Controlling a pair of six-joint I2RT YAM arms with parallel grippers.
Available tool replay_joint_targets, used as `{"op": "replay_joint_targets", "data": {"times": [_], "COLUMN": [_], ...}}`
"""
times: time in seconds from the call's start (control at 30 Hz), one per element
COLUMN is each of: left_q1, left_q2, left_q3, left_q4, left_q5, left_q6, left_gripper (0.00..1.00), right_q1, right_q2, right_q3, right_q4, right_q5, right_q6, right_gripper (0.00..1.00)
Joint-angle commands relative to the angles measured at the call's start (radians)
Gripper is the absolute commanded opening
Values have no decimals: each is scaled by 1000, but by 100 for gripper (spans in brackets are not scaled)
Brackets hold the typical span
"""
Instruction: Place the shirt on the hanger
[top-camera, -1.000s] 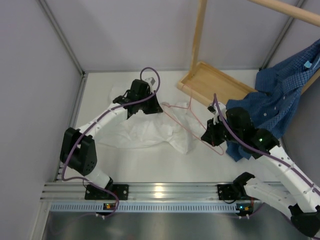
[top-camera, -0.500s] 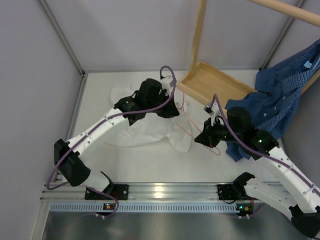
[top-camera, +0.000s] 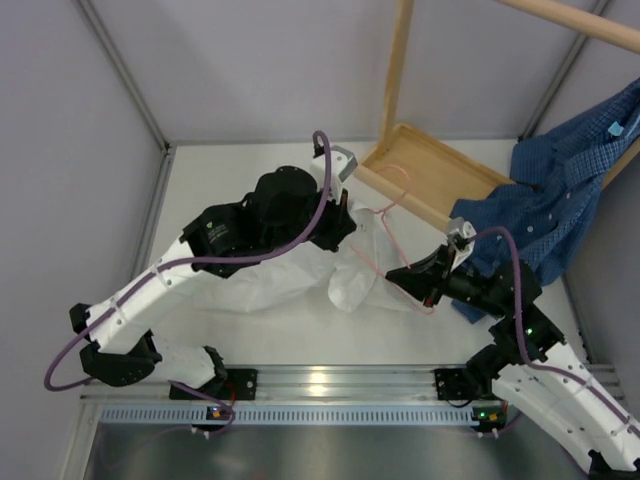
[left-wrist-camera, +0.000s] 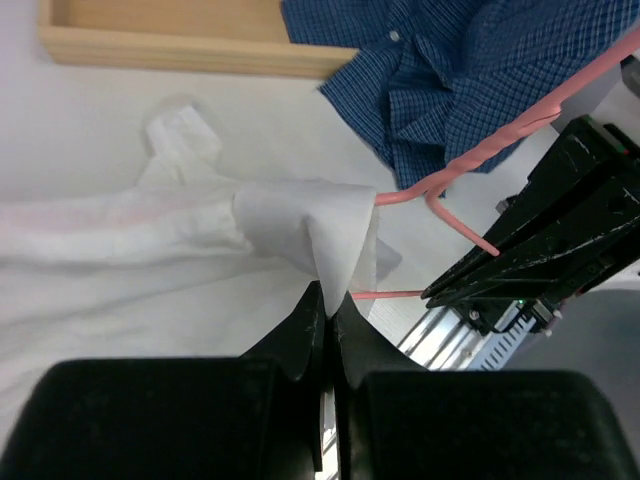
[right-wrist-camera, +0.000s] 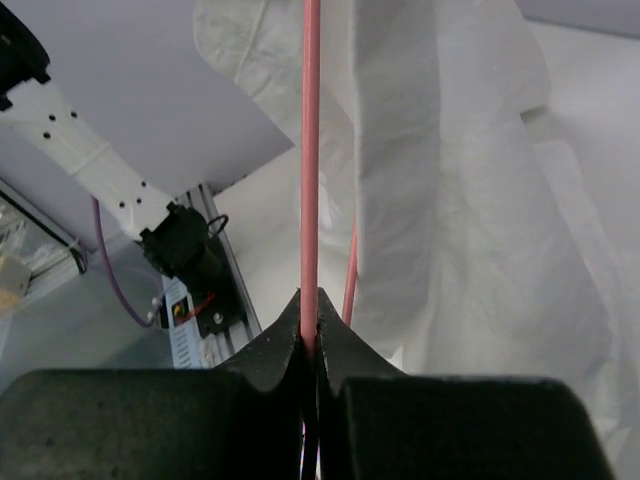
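The white shirt (top-camera: 285, 278) lies crumpled mid-table, with one fold pulled up toward the right. My left gripper (top-camera: 343, 226) is shut on that fold; in the left wrist view the cloth (left-wrist-camera: 320, 225) rises straight out of the closed gripper (left-wrist-camera: 330, 303). The pink wire hanger (top-camera: 388, 222) slants from the tray's corner down to my right gripper (top-camera: 397, 275), which is shut on it. Seen from the right wrist, the hanger's wire (right-wrist-camera: 310, 150) runs out of the closed gripper (right-wrist-camera: 310, 322), right beside the hanging shirt (right-wrist-camera: 450, 200). The hanger (left-wrist-camera: 500, 140) crosses just right of the held fold.
A blue checked shirt (top-camera: 560, 200) hangs from the wooden rack (top-camera: 398, 70) at the right. The rack's wooden tray base (top-camera: 425, 170) lies behind the hanger. Grey walls close in the left and back sides. The metal rail (top-camera: 320, 385) runs along the near edge.
My left arm has risen and moved slightly right, lifting the shirt fold toward the hanger. My right gripper has moved up and slightly left, tilting the hanger so that its top points at the tray.
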Motion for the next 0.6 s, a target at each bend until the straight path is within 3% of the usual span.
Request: {"op": "replay_joint_targets", "data": {"times": [0.0,0.13,0.27,0.33,0.47,0.57], "left_q1": [-35,-38,-38,-41,-84,-148], "left_q2": [-1,-5,28,52,61,87], "left_q3": [142,183,169,146,92,129], "left_q4": [-104,-101,-99,-98,-14,-12], "left_q5": [-276,-308,-180,-122,-44,-71], "left_q6": [13,31,56,40,33,48], "left_gripper": [0,0,0,0,0,0], "right_q1": [16,20,43,71,201,238], "right_q2": [-68,-100,51,110,160,194], "right_q3": [-87,-164,-118,-120,-95,-54], "right_q4": [441,535,477,504,486,463], "right_q5": [91,134,-60,-81,44,136], "right_q6": [174,216,185,184,106,63], "right_gripper": [0,0,0,0,0,0]}}
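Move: The left hand holds the white shirt's opening edge; the hanger's neck stands about 7 cm to its right, 2 cm ahead and 3 cm lower. The wooden tray lies roughly 30 cm ahead, 20 cm right and 30 cm below. From the right hand, gripping the hanger's bar, the shirt opening is some 8 cm left, 4 cm ahead and 4 cm higher; the hanger's neck is about 7 cm ahead, 2 cm left and 2 cm higher. Right carries the hanger about 5 cm left and down towards the shirt; left lifts and lowers its pinched edge. ##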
